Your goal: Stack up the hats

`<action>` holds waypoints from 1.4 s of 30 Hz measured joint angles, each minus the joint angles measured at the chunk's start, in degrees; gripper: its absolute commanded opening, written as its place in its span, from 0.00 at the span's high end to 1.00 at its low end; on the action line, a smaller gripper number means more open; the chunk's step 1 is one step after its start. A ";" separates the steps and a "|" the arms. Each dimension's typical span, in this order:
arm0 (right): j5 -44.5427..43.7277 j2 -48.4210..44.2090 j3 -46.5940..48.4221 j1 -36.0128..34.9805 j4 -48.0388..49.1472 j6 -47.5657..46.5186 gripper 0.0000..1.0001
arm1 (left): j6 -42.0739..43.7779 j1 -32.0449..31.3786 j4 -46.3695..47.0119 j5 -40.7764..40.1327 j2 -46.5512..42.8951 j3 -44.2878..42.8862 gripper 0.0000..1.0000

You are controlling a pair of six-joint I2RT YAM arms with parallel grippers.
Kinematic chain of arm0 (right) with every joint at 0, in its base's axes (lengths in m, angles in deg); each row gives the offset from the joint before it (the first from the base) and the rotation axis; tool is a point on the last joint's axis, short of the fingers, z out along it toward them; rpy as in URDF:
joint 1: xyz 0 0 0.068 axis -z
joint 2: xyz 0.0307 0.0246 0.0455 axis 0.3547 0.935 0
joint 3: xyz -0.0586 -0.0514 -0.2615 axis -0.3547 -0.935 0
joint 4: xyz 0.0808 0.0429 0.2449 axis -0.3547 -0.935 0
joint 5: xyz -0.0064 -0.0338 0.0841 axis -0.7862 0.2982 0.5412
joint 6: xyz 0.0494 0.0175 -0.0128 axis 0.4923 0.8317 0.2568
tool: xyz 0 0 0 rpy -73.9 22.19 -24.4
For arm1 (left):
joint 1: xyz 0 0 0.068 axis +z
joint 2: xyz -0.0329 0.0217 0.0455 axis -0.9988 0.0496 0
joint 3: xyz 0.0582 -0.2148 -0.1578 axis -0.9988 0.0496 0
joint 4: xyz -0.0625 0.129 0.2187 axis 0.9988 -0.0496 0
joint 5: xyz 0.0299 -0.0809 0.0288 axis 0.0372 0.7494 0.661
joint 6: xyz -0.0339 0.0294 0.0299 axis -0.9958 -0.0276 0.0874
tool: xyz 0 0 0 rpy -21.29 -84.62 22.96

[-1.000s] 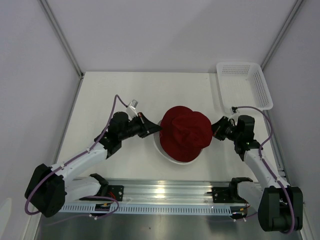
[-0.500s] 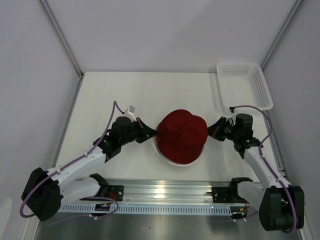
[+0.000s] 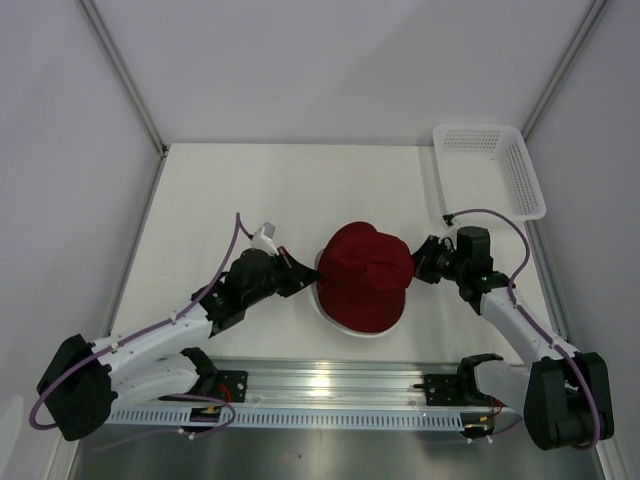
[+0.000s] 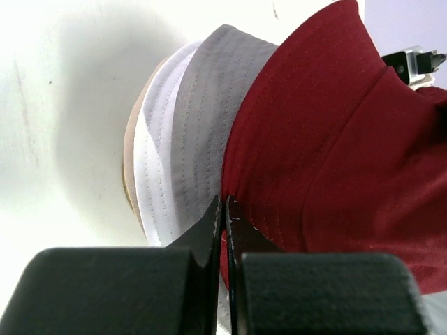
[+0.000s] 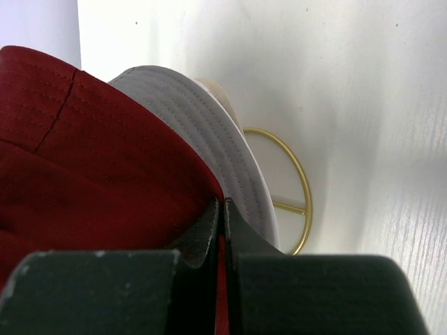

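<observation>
The dark red hat (image 3: pixel 365 275) sits on top of the pile in the middle of the table. My left gripper (image 3: pixel 308 275) is shut on its left brim and my right gripper (image 3: pixel 420 266) is shut on its right brim. In the left wrist view the red hat (image 4: pixel 335 132) lies over the grey hat (image 4: pixel 209 105), the white hat (image 4: pixel 157 160) and a sliver of the beige hat (image 4: pixel 128 157). In the right wrist view the red hat (image 5: pixel 84 167) covers the grey hat (image 5: pixel 209 132), with beige (image 5: pixel 220 94) peeking behind. Red brim fabric shows between both pairs of jaws.
The gold wire stand's ring base (image 5: pixel 297 188) shows under the pile in the right wrist view. A white slatted basket (image 3: pixel 490 168) stands at the back right of the table. White walls enclose the table on the left, back and right.
Both grippers have brought the red hat down and slightly nearer over the pile; its crown has settled rounder on the hats beneath. Both arms have lowered with it.
</observation>
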 measured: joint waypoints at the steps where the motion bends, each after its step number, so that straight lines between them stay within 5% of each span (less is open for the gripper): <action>1: -0.55 -0.44 0.00 -0.44 -0.22 -0.17 1.00 | 0.09 -0.46 -0.07 -0.66 -0.83 0.55 0.99; 9: -3.10 -2.21 -0.17 -2.21 -0.96 -1.22 1.00 | 1.73 -5.03 0.50 -7.02 -5.11 3.80 0.99; 14: -3.76 -2.21 0.22 -2.56 -0.24 -0.98 0.83 | 3.30 -6.75 0.39 -10.51 -5.01 3.58 0.98; 18: -6.38 -2.01 2.86 -2.80 -2.29 -2.12 0.84 | 4.72 -7.15 -0.81 -12.20 -3.45 2.60 0.93; 21: -8.55 -0.96 7.28 -2.69 -4.09 -3.43 0.73 | 7.32 -7.19 -4.42 -14.40 -1.25 1.60 0.89; 23: -8.79 0.22 10.62 -2.49 -4.76 -4.11 0.49 | 8.92 -7.19 -7.76 -15.85 -0.17 1.09 0.85; 28: -9.27 2.12 17.27 -2.05 -8.11 -6.91 0.14 | 12.07 -7.19 -14.05 -18.47 0.13 -1.68 0.63; 32: -12.15 1.11 20.20 0.94 -14.23 -9.99 0.03 | 13.57 -7.19 -18.05 -20.72 -5.35 -3.06 0.38; 33: -12.98 0.57 20.96 2.69 -15.96 -10.51 0.02 | 14.08 -7.19 -19.15 -21.42 -7.28 -3.23 0.16; 34: -14.12 -0.15 21.88 4.59 -17.81 -10.80 0.01 | 14.99 -7.19 -20.96 -22.27 -10.01 -3.74 0.04; 42: -18.47 -10.34 25.64 8.46 -21.70 -9.68 0.01 | 20.72 -7.06 -33.22 -26.25 -24.92 -14.88 0.00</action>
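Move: Each hand still pinches an opposite side of the red hat's brim. From the left hand, the hat stack's middle is about 11 cm right, 2 cm back and 4 cm lower; the red hat's middle is roughly 12 cm right, level in reach and height. From the right hand, the stack is some 13 cm left, 3 cm back and 3 cm lower. The white basket lies about 25 cm ahead, 19 cm right and 10 cm lower. Drawing the brim back slightly, about 1.5 cm, the left hand pauses, then dips some 4 cm while sliding left and rolling its left side up; its fingers open and it withdraws left and well up, about 10 cm out. The right hand nearly holds still, opens to let go of the brim, moves up and forward about 5 cm, then swings right and higher, away from the stack. ##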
